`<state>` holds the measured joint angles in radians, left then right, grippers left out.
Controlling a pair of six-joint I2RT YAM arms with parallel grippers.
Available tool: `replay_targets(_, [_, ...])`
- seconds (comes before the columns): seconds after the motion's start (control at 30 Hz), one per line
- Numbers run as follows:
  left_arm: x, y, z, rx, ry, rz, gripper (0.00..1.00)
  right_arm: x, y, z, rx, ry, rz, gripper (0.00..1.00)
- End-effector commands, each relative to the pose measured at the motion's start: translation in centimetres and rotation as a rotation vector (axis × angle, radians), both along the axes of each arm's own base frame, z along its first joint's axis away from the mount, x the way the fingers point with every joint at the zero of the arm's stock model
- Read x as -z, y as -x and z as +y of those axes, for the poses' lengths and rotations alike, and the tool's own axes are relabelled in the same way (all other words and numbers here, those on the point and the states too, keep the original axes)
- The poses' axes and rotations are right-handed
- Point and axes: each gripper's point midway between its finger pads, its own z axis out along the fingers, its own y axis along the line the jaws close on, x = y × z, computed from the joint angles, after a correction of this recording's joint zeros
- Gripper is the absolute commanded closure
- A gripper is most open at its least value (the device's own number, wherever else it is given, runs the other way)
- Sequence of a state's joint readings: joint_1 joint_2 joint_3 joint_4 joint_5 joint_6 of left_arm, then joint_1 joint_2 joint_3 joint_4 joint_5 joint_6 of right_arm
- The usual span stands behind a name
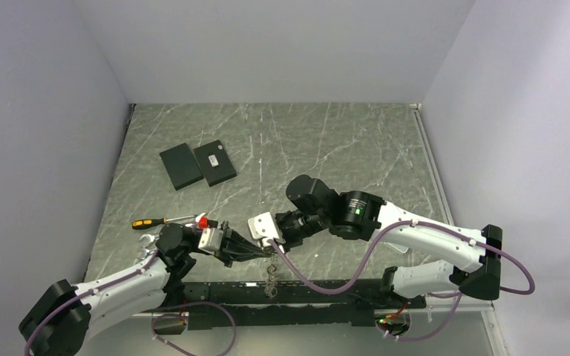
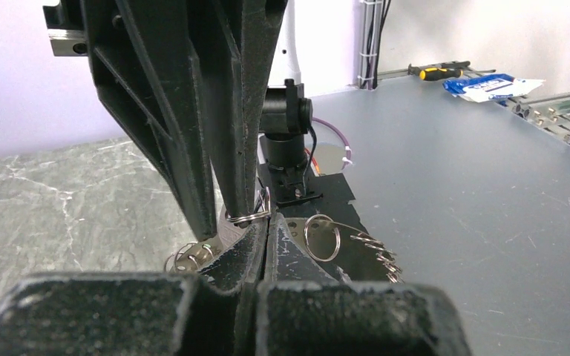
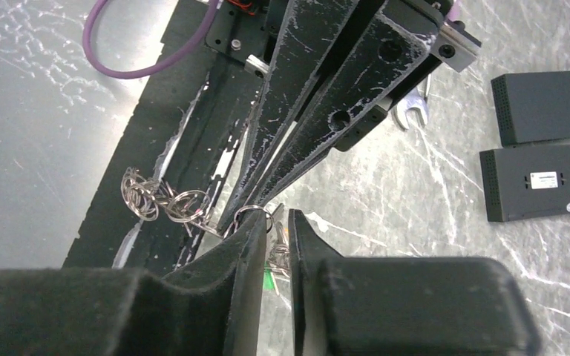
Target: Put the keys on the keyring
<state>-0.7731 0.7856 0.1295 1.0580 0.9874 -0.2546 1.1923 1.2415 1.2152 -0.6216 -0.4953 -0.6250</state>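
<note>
My two grippers meet tip to tip above the table's near edge. The left gripper is shut, and a small metal ring, the keyring, sits pinched at its tips. Its grey chain hangs down over the black rail. The right gripper stands right against that ring, its jaws a narrow gap apart. Through the gap I see small silver pieces, probably the keys, and a green tag below them. Nothing is clearly pinched between the right fingers.
Two flat black plates lie at the back left. A yellow-handled screwdriver and a wrench lie near the left arm. The black base rail runs along the near edge, and a purple cable loops over it.
</note>
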Motion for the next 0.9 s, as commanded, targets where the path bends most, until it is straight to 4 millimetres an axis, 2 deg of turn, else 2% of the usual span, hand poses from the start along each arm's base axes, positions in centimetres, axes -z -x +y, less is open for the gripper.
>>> replay_targets(0.0, [-4.6, -0.3, 0.2, -0.058, 0.179, -0.116, 1.0, -1.6, -1.6, 2.5, 0.031, -0.111, -0.07, 0.75])
replay_targets(0.1, [-4.7, -0.4, 0.2, -0.066, 0.186, -0.119, 1.0, -1.6, -1.7, 2.4, 0.036, -0.116, -0.074, 0.66])
replay_targets(0.17, [-4.8, -0.4, 0.3, -0.07, 0.191, -0.121, 1.0, -1.6, -1.8, 2.4, 0.039, -0.116, -0.076, 0.63])
replay_targets(0.3, [-4.9, -0.4, 0.4, -0.076, 0.201, -0.126, 1.0, -1.8, -2.2, 2.4, 0.062, -0.123, -0.09, 0.62])
replay_targets(0.43, [-4.9, -0.3, 0.5, -0.078, 0.207, -0.128, 1.0, -2.5, -3.7, 2.4, 0.143, -0.147, -0.133, 0.59])
replay_targets(0.87, [-5.2, -0.6, 0.8, -0.103, 0.238, -0.135, 1.0, -2.9, -3.9, 1.3, 0.153, -0.152, -0.171, 0.53])
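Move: The small split ring stands in the left fingertips, about 1 cm to the right of the left hand point. From the right hand point, the ring lies about 1 cm back, 1 cm to the left and 1 cm below. The metal keyring disc hangs roughly 5 cm below the ring and 1 cm back of it; the bunch of wire loops on the disc's rim is some 5 cm back of the ring, about level with it left to right, and 5 cm below. The small split ring stays pinched in the shut left fingers while the already parted right fingers open much wider around its place. The right hand goes forward about 2.5 cm and late on rises over 1 cm, so its far finger swings clear while its base-side finger keeps close against the ring; the left hand drifts some 1 cm forward and up late on. ##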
